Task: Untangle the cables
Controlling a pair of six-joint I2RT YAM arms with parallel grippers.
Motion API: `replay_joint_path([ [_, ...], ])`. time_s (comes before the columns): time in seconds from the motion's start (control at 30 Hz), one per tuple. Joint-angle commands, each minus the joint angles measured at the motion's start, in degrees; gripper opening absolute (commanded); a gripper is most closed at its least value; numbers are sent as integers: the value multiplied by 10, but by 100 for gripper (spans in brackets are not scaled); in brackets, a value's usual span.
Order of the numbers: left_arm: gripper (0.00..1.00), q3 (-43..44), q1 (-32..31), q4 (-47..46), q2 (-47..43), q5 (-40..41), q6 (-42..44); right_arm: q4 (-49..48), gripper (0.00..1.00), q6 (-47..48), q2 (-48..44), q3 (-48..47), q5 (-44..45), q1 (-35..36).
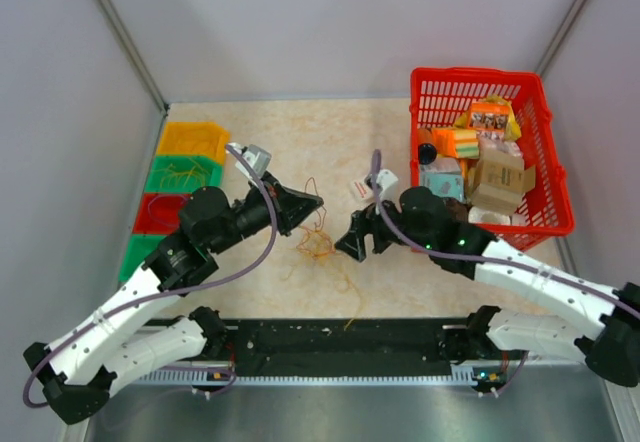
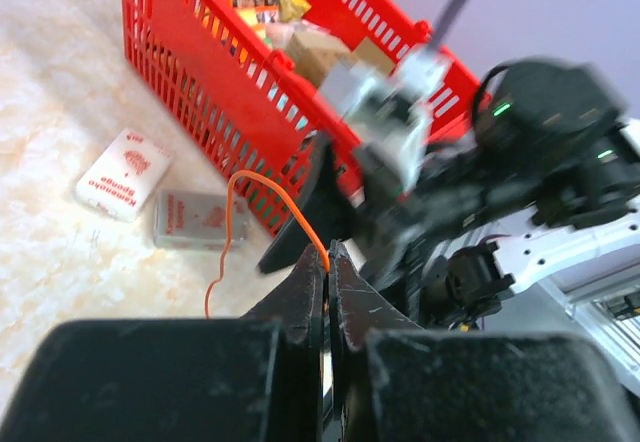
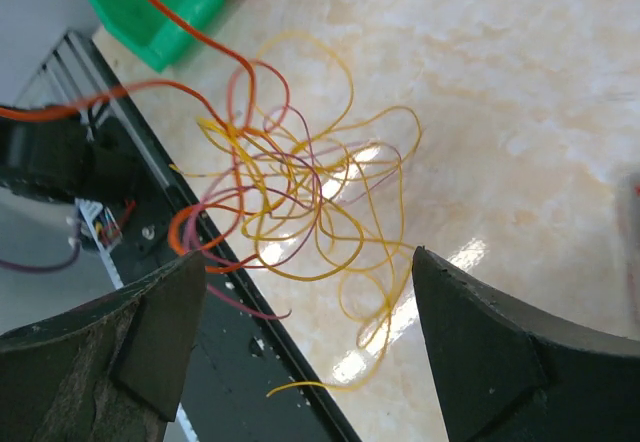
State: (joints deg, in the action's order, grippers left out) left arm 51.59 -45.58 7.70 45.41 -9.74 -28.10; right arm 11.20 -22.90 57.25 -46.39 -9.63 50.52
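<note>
The cables [image 1: 316, 245] lie in a loose tangle of thin yellow, orange and reddish strands on the table between the two arms. My left gripper [image 1: 318, 202] is shut on one orange cable [image 2: 270, 187], which arcs up out of its closed tips [image 2: 327, 257]. In the right wrist view the cables [image 3: 300, 192] spread just beyond my right gripper [image 3: 309, 255], whose jaws stand wide apart with nothing gripped. In the top view that right gripper [image 1: 345, 247] sits at the tangle's right side.
A red basket [image 1: 545, 152] full of packages stands at the back right. Orange [image 1: 190, 140], green [image 1: 183, 174] and red [image 1: 155, 212] bins line the left edge. Two small sponge packets [image 2: 122, 174] lie near the basket. A black rail [image 1: 340, 337] runs along the near edge.
</note>
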Motion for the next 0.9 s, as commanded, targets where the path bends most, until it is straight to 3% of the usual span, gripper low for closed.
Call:
replay_joint_path([
  [0.0,0,64,1,6,2,2,-8,-107,83,30,64,0,-33,40],
  [0.1,0,97,1,19,6,-2,-4,-180,81,-9,99,9,-26,55],
  [0.17,0,107,1,16,8,-6,-6,-195,75,-48,115,16,21,56],
  [0.37,0,126,1,11,16,-16,-12,-279,52,-84,129,44,45,56],
  [0.5,0,141,1,10,22,-28,-13,-327,30,-82,133,59,58,56],
  [0.63,0,166,1,16,28,-34,-5,-356,0,-73,145,63,84,56],
  [0.7,0,218,1,48,36,-26,23,-304,0,-86,156,50,143,56],
  [0.87,0,441,1,155,81,18,109,-204,0,-140,181,75,274,49],
])
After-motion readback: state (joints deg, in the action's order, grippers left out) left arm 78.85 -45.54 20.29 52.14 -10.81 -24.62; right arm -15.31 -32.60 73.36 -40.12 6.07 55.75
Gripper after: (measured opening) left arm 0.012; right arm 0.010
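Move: The cable tangle hangs from the orange strand already pinched in the left hand, its middle some 17 cm below that hand and almost straight under it. From the open right hand, the tangle is about 7 cm left, 3 cm ahead and 7 cm lower. On the table about 13 cm below the right hand, the white packet is roughly 20 cm ahead and 4 cm right, the grey packet 13 cm ahead and 8 cm right. Left lifts its strand about 13 cm; right dips left, pinches yellow strands, then goes forward and down. ##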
